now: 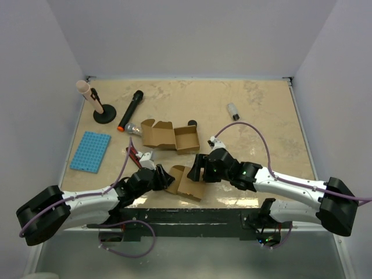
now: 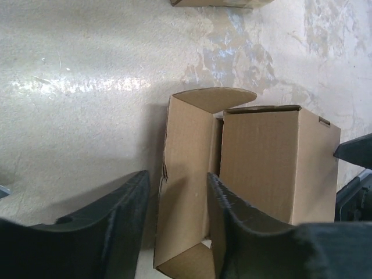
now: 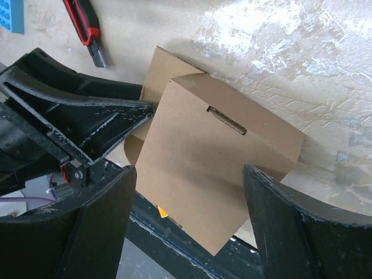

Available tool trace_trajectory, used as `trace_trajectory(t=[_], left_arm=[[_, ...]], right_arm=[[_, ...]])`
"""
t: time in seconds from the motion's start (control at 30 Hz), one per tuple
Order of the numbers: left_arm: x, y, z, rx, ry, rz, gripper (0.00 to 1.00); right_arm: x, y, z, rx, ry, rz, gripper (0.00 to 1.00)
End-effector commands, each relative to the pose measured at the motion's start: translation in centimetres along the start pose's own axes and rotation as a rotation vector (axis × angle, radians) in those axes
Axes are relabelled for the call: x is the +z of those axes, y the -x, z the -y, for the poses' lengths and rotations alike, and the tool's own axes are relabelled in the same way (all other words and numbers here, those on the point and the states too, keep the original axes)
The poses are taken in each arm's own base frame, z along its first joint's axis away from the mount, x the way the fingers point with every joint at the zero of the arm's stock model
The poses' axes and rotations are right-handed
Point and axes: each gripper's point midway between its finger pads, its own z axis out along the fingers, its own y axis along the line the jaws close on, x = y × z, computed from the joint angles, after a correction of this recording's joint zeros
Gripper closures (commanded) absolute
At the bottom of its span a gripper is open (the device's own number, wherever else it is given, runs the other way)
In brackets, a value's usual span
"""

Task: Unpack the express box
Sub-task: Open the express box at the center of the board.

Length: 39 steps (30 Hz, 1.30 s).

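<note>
The express box (image 1: pixel 189 181) is a small brown cardboard carton lying near the table's front edge between both arms. In the left wrist view its body (image 2: pixel 273 163) lies right of an opened end flap (image 2: pixel 186 174). My left gripper (image 2: pixel 177 177) straddles that flap; its right finger touches the flap, a narrow gap shows at the left finger, so it is still closing. The right gripper (image 3: pixel 189 171) hangs open over the box's slotted top (image 3: pixel 215 157), one finger on each side, with no gap showing on either side. In the top view the left gripper (image 1: pixel 168 177) and right gripper (image 1: pixel 197 168) meet at the box.
A second, opened cardboard box (image 1: pixel 168 135) sits mid-table. Behind it lie a black microphone (image 1: pixel 130 110), a pink-topped stand (image 1: pixel 104 116), a bulb (image 1: pixel 133 128) and a small bottle (image 1: pixel 233 110). A blue plate (image 1: pixel 90 151) and a red utility knife (image 3: pixel 84 26) lie left. The black front rail (image 1: pixel 192 220) runs under the box's corner.
</note>
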Motion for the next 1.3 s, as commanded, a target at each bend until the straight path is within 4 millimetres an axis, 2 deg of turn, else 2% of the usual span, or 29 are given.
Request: trace_trajectory(t=[0.0,0.23,0.27,0.33,0.37,0.43,0.47,0.53,0.57,0.6,0.63,0.7,0.73,0.8,0.83,0.9,0.93,1.0,1.03,1.27], left_arm=[[0.0,-0.1,0.6,0.004,-0.051,-0.006,0.55],[0.2,-0.1,1.1,0.009,-0.076,-0.007,0.76],[0.1,0.0,1.2,0.009,-0.077,-0.004,0.87],[0.0,0.5,1.6,0.003,-0.088,0.012,0.98],[-0.1,0.5,1.3,0.006,-0.075,0.009,1.00],[-0.6,2.0,2.5,0.010,-0.097,0.052,1.00],[-0.8,2.1,2.3,0.024,-0.077,0.046,1.00],[-1.7,4.9,4.4,0.040,-0.103,0.117,1.00],[-2.0,5.1,4.2,0.064,-0.073,0.112,1.00],[-2.6,6.2,5.0,0.076,-0.081,0.136,1.00],[-3.2,8.2,6.6,0.098,-0.093,0.179,1.00],[-3.7,8.7,6.7,0.135,-0.052,0.160,1.00],[-4.2,10.0,8.1,0.146,-0.068,0.178,1.00],[-4.2,10.2,8.4,0.172,-0.052,0.155,1.00],[-4.6,11.0,9.6,0.178,-0.071,0.164,1.00],[-4.4,11.0,9.7,0.194,-0.052,0.143,1.00],[-4.6,11.6,10.5,0.199,-0.061,0.152,1.00],[-4.3,11.4,10.3,0.219,-0.027,0.121,1.00],[-4.5,12.0,11.0,0.223,-0.031,0.125,1.00],[-4.0,11.9,12.6,0.229,-0.043,0.076,1.00]], right_arm=[[-0.2,0.0,-0.9,0.004,0.050,0.007,0.22],[-0.2,0.2,-1.2,-0.009,0.060,0.009,0.23],[-0.4,0.4,-1.5,-0.008,0.068,0.014,0.23],[-0.6,0.7,-1.7,-0.015,0.070,0.024,0.23],[-0.8,1.1,-2.1,-0.017,0.080,0.034,0.23],[-1.4,1.9,-2.6,-0.028,0.087,0.061,0.23],[-1.8,2.6,-3.1,-0.030,0.095,0.080,0.23],[-2.3,3.5,-3.1,-0.060,0.074,0.113,0.23],[-2.8,4.4,-3.7,-0.067,0.082,0.138,0.23],[-3.0,4.8,-3.8,-0.079,0.077,0.152,0.23],[-3.2,5.1,-3.7,-0.103,0.064,0.160,0.23],[-3.7,6.0,-3.9,-0.122,0.060,0.193,0.23],[-3.8,6.2,-4.1,-0.127,0.063,0.201,0.23],[-4.3,6.8,-4.5,-0.131,0.074,0.224,0.23],[-4.5,6.9,-4.5,-0.138,0.075,0.230,0.23],[-5.1,7.5,-4.6,-0.139,0.076,0.262,0.23],[-5.2,7.6,-4.4,-0.140,0.070,0.267,0.23],[-5.4,7.7,-4.1,-0.148,0.067,0.280,0.23],[-5.4,7.7,-4.0,-0.156,0.070,0.285,0.23],[-3.9,7.4,-3.4,-0.183,0.048,0.285,0.26]])
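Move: The express box's half-open lid is right at the left hand, its middle about 1 cm ahead and 2 cm to the right, just below the finger level; the box body sits some 7 cm to the left hand's right and 3 cm back. From the left hand, the emptied tray is about 15 cm ahead and 6 cm right, and the red knife about 8 cm ahead and 13 cm left. From the right hand, the body lies roughly 3 cm left, 2 cm back and 7 cm below, the lid 8 cm left and 6 cm below. The left hand, already at the loose edge of the lid, closes from half open until its fingers pinch the cardboard, then carries it up about 15 cm with a little forward, its fingertips tipping upward, and holds it there while rolling slightly. The right hand keeps its fingers wide open and, once the lift starts, follows alongside the box, up some 8 cm and 3 cm forward, its fingertips also tipping up. ##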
